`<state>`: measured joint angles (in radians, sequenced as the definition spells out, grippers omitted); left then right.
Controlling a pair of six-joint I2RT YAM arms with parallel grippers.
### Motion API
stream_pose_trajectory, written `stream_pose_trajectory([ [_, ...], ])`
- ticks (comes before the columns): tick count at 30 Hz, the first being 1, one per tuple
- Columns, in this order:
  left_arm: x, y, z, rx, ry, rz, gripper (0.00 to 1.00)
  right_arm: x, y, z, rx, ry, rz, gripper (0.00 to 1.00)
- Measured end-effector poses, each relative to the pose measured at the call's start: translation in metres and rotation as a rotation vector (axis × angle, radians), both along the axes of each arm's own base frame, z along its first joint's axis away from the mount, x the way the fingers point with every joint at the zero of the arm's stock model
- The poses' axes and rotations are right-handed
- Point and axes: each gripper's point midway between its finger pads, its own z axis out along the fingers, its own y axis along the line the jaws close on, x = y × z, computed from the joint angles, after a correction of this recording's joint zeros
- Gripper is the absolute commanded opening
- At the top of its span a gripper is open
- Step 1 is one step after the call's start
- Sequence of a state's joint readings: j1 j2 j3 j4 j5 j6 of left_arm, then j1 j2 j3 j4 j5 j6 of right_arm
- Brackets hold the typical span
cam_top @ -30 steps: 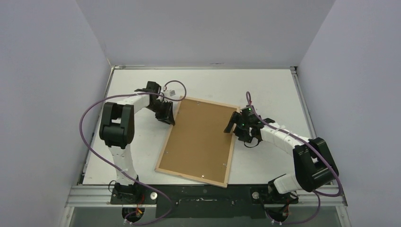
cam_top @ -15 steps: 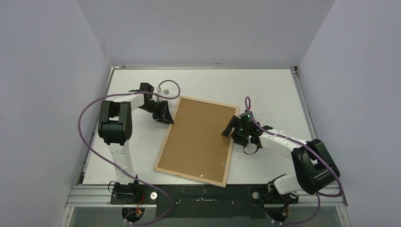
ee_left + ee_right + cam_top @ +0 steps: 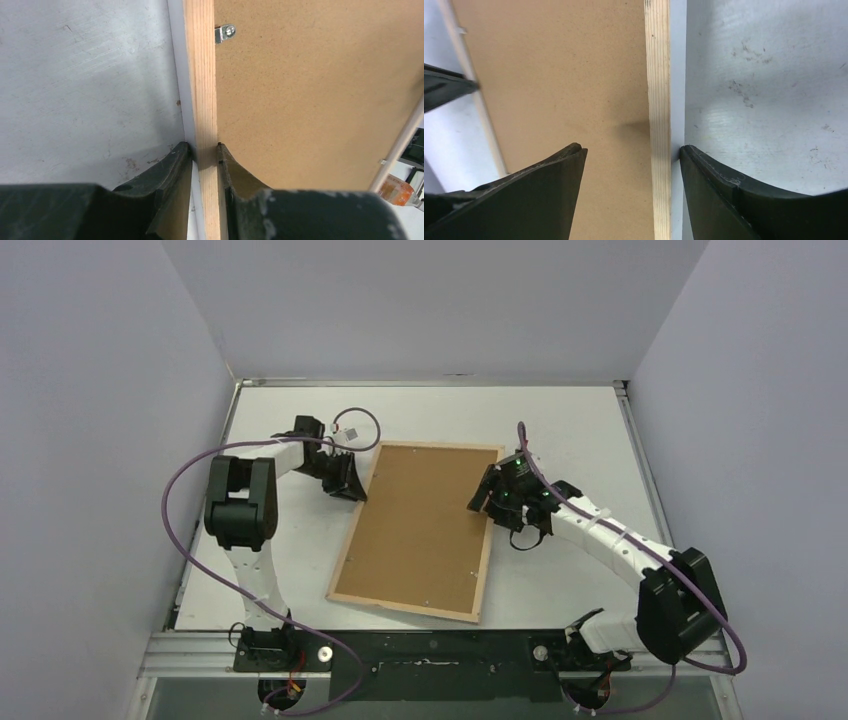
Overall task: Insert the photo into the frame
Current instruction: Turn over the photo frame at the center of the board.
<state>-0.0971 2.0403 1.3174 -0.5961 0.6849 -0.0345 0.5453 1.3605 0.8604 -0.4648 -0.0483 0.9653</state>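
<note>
The frame (image 3: 400, 609) of pale wood lies tilted, its right side off the table, back up, with the brown backing panel (image 3: 420, 530) filling it. My left gripper (image 3: 345, 485) is shut on its left bar (image 3: 200, 75), one finger on the outer side and one against the backing (image 3: 310, 90). My right gripper (image 3: 484, 502) straddles the right bar (image 3: 658, 75), open. Its outer finger (image 3: 704, 170) sits close against the bar. The inner finger (image 3: 559, 170) hangs well apart over the backing (image 3: 564, 75). The photo is hidden.
A small metal tab (image 3: 225, 33) holds the backing at the left bar. Purple cables (image 3: 185, 480) loop off both arms. Grey walls close in the white table (image 3: 560, 420) on three sides, and a black rail (image 3: 430, 650) runs along the near edge.
The frame has turned a little, its far right corner swinging away from me. My right gripper followed the right bar and its jaws have narrowed. The left gripper kept its hold.
</note>
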Motion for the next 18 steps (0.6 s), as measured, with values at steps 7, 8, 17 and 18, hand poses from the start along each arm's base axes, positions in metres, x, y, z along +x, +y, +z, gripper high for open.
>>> stream_pose_trajectory([
  [7,0.007,0.002,0.0,0.013,-0.029,0.009,0.0,0.02,0.012,0.055,0.065,-0.136,-0.02,0.69],
  [8,0.007,0.002,0.0,0.016,-0.033,0.01,0.0,0.021,0.013,0.058,0.075,-0.148,-0.021,0.69],
  [17,0.017,0.012,0.001,0.041,-0.074,0.04,0.0,0.042,0.028,0.074,0.159,-0.224,-0.056,0.69],
  [18,0.019,0.014,0.001,0.045,-0.082,0.047,0.0,0.046,0.031,0.075,0.169,-0.235,-0.06,0.69],
])
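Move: The photo frame's middle lies about 12 cm left of the right hand, 3 cm back and 4 cm below it. Its raised right rail stands some 2 cm to the right of the hand point, against the outer finger; the frame's far right corner is about 12 cm ahead and 4 cm right. The left hand has the left rail between its fingers, with the frame's middle some 12 cm to its right, 6 cm back and 3 cm above. The photo frame's right side, already off the table, is lifted on by the right hand's outer finger bearing on the outer lower edge of the right rail. That hand goes up about 7 cm, forward and to the left, its wrist tipping up some 15 degrees. The left fingers keep their pinch on the left rail, easing forward and left about 2 cm. ##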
